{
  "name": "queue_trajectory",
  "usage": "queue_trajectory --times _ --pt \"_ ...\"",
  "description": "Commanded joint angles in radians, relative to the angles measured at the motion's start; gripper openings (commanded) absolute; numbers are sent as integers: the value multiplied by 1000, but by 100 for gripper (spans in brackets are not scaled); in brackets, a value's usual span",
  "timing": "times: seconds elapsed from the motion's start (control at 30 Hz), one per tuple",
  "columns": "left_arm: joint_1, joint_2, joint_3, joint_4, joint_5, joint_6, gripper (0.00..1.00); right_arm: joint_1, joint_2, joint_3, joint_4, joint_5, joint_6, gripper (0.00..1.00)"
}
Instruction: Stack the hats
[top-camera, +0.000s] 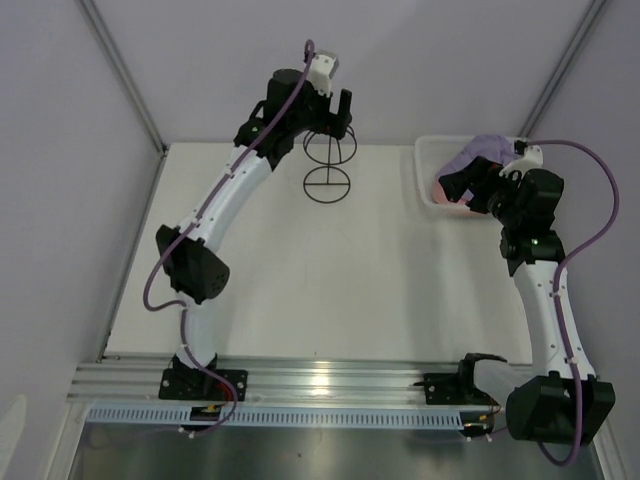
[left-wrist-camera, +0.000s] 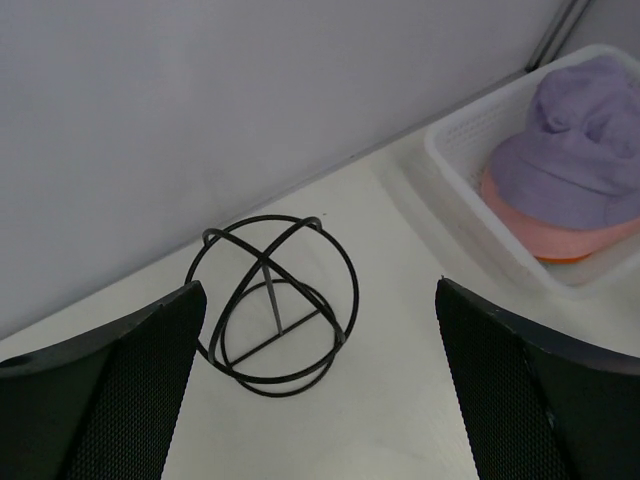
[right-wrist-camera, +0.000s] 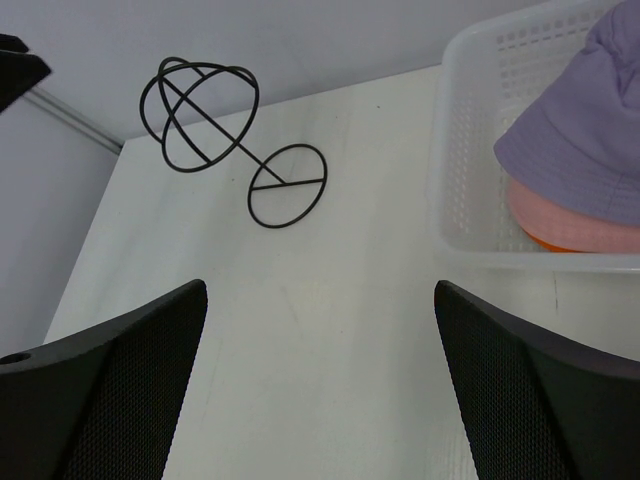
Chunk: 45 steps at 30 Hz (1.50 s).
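A lavender hat (top-camera: 482, 150) lies on top of a pink hat (top-camera: 442, 191) inside the white mesh basket (top-camera: 424, 160) at the back right. The left wrist view shows the lavender hat (left-wrist-camera: 580, 150), the pink hat (left-wrist-camera: 545, 235) and an orange edge (left-wrist-camera: 570, 260) beneath them. The right wrist view shows the same pile: lavender (right-wrist-camera: 580, 130), pink (right-wrist-camera: 570, 220), orange (right-wrist-camera: 545, 243). The blue hat is hidden. My left gripper (top-camera: 335, 118) is open and empty above the wire stand. My right gripper (top-camera: 468, 185) is open and empty, held over the basket's near side.
The black wire head-shaped stand (top-camera: 328, 160) stands at the back middle of the white table; it also shows in the left wrist view (left-wrist-camera: 275, 305) and the right wrist view (right-wrist-camera: 205, 115). Grey walls close the back and sides. The basket rim (right-wrist-camera: 455, 150) is near the right edge.
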<state>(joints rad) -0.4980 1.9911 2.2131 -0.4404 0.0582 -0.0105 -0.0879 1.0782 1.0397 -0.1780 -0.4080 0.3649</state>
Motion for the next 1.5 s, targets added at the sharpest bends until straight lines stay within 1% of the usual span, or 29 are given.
queue_trajectory --times 0.0,0.1,0.13,0.2,0.23,0.33,0.47,0.57,0.6,0.67,0.7,0.77,0.8,0.9,1.0,1.13,1.17,1.23,1.27,1.33,1.37,1.4,1.47 --pt "15 57 83 -9 -52 86 100 2 2 30 37 15 -18 100" --pt "44 80 100 -7 -2 83 99 4 11 29 29 14 -40 99" --pt "58 80 94 -11 38 81 100 2 12 29 19 14 -46 99" --pt "67 71 63 -11 92 98 100 2 20 29 12 17 -60 100" --pt "70 69 56 -12 127 130 99 4 22 28 6 17 -63 100" --pt "72 72 36 -40 138 179 99 4 26 23 5 24 -70 100" --pt "85 72 -21 -27 144 193 97 4 29 23 -2 34 -81 100" --pt "87 90 -32 -32 160 202 90 4 34 19 -5 32 -84 99" --pt "87 92 -27 -35 161 205 85 4 34 16 -5 34 -81 100" --pt "88 95 -36 -29 155 208 78 4 35 10 -3 34 -81 100" --pt "88 97 -42 -24 150 208 71 4 35 10 -3 35 -81 100" --pt "93 100 -49 -2 144 211 71 4 35 8 -12 40 -87 100" --pt "96 107 -44 2 144 214 68 4 37 10 -15 41 -92 100" --pt "101 138 -26 25 147 216 71 4 34 16 -23 43 -103 100" --pt "110 170 11 20 147 219 70 4 31 17 -26 43 -107 100" --pt "118 208 17 32 144 230 69 4 31 23 -31 54 -113 100" --pt "118 213 20 32 138 230 67 4 32 23 -32 52 -113 100" --pt "122 224 34 31 140 228 54 4 37 26 -32 52 -113 99" --pt "124 227 37 32 141 225 42 4 38 25 -31 51 -113 100" --pt "125 227 48 31 143 221 33 4 43 25 -31 51 -110 99" --pt "125 229 51 31 143 218 22 4 45 23 -31 52 -110 100" --pt "125 227 54 31 144 218 17 4 48 22 -34 52 -110 100" --pt "125 221 54 26 144 213 1 4 49 20 -35 54 -110 100"
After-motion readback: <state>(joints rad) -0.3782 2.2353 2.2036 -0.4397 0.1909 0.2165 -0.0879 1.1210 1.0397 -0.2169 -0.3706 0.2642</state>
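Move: The domed head of the wire hat stand lies about 11 cm ahead of the left hand, roughly 1 cm to its right and some 13 cm below. The purple hat in the white bin is about 14 cm ahead and 37 cm to the right of this hand, some 30 cm lower. From the right hand, the stand's head is around 25 cm ahead and 27 cm to the left, about 6 cm lower. Down about 15 cm in stages, with some 7 cm forward and 3 cm to its left, the left hand comes in at the near left side of the stand's head, rolling its left side up and dipping its fingers. The fingers narrow partway, then shut as it advances, pinching the thin wire of a hoop between the tips. The right hand stays open by the bin, sinking 2 to 3 cm. ##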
